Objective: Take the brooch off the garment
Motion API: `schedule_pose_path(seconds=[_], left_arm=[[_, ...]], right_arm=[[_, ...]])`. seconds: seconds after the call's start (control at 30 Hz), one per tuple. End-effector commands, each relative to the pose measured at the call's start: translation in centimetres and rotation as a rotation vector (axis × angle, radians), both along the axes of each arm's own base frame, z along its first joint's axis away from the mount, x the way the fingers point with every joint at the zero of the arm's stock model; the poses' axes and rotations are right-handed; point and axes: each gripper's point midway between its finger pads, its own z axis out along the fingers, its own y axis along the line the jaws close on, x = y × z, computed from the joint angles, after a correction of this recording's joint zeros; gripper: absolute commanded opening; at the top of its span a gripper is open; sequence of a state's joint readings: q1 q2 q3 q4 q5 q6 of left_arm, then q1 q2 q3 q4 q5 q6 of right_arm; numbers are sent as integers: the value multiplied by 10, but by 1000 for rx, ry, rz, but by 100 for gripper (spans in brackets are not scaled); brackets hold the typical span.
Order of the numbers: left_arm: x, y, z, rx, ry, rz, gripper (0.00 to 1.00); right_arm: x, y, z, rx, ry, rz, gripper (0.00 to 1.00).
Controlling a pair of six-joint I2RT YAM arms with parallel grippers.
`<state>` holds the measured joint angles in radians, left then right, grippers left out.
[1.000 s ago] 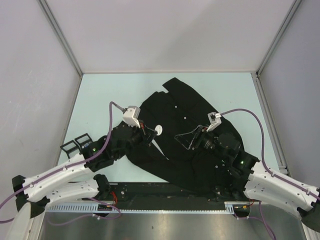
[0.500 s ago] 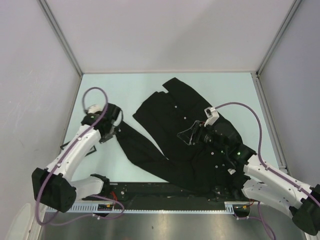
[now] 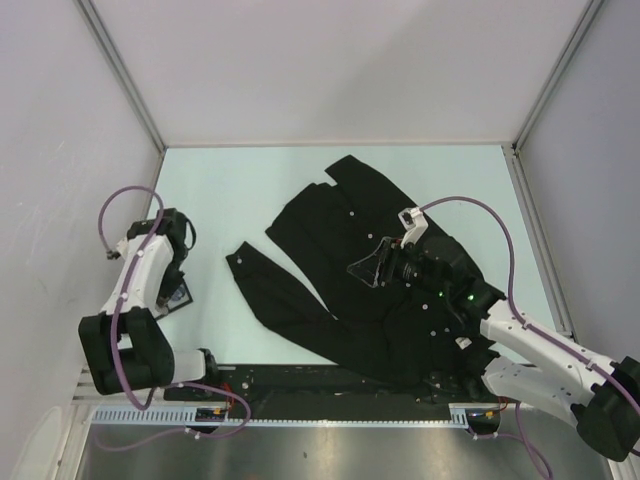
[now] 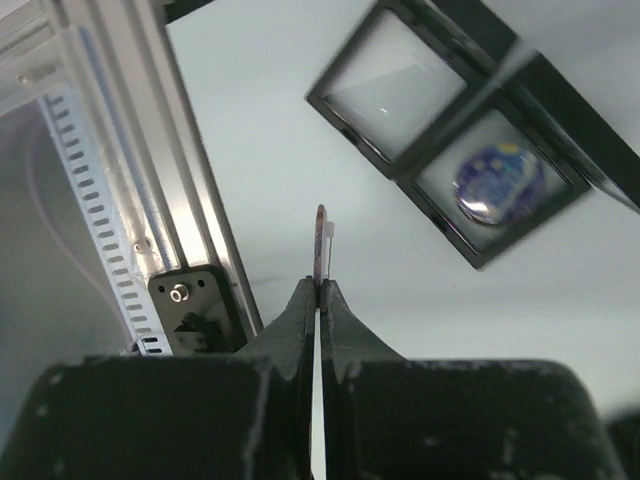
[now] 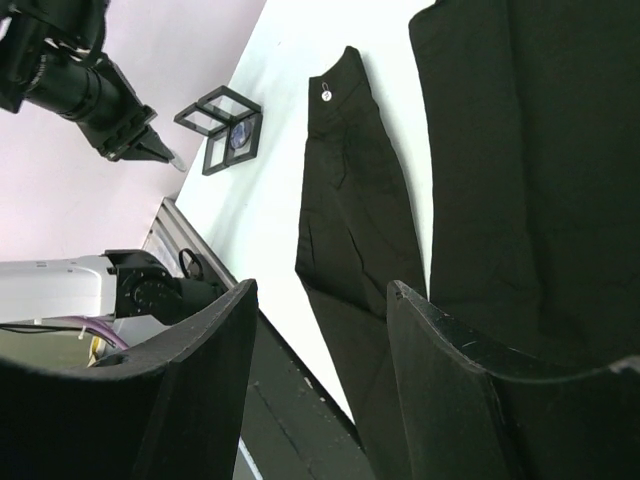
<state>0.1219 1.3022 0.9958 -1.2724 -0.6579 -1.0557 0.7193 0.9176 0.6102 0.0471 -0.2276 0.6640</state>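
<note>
The garment (image 3: 350, 240) is a black shirt spread flat on the pale table, one sleeve (image 5: 350, 190) reaching toward the left. My left gripper (image 4: 319, 286) is shut on the brooch (image 4: 321, 238), a thin disc seen edge-on sticking out past the fingertips. It hangs at the table's left side, off the cloth, just short of a black two-compartment tray (image 4: 395, 172). My right gripper (image 3: 365, 272) stands open above the shirt's middle, with nothing between its fingers (image 5: 470, 360).
One compartment of the tray holds a round blue badge (image 4: 497, 183). A slotted aluminium rail (image 4: 150, 200) runs along the table's edge beside the left gripper. White walls (image 3: 60, 150) close the table on three sides.
The left arm swung from the shirt's middle to the far left, carrying the brooch off the cloth to beside the tray. The right gripper shifted slightly away over the shirt, still open.
</note>
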Motion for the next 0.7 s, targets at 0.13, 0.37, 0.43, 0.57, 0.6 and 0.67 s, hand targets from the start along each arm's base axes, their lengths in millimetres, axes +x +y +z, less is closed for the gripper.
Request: schedule_pose_path(seconds=[0.13, 0.37, 0.43, 0.57, 0.6, 0.67], left_arm=[[-15, 32, -16, 33, 29, 180, 0], [2, 45, -28, 43, 52, 202, 0], [9, 50, -33, 51, 58, 202, 1], [17, 57, -37, 73, 68, 190, 0], [18, 58, -38, 75, 73, 176, 0], [20, 63, -39, 101, 83, 171, 0]], right_arm=[[7, 8, 30, 53, -85, 30, 59], [8, 7, 26, 44, -74, 22, 59], [8, 8, 25, 43, -73, 22, 58], [8, 6, 26, 39, -79, 22, 58], [8, 6, 24, 35, -76, 19, 59], [7, 4, 26, 33, -81, 19, 59]])
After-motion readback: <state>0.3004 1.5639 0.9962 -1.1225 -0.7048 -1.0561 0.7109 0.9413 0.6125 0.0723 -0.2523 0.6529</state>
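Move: The left hand, holding the removed pink brooch edge-on, has the empty compartment of the open black box about 3 cm ahead, 6 cm to its left and some 10 cm below. The other compartment, holding the blue brooch, is about 7 cm ahead and level sideways; the silver pin on the sleeve end is roughly 13 cm ahead and 17 cm to the right. From the idle right hand, the empty compartment lies about 49 cm left, 1 cm back and 20 cm lower. Leftward and down goes the left hand, about 4.5 cm each way, bringing the brooch towards the empty compartment. It first swings left and some 2 cm back, then sinks while curving forward again, turning about 10 degrees counter-clockwise; the shut fingers keep their pinch on the brooch's edge. ##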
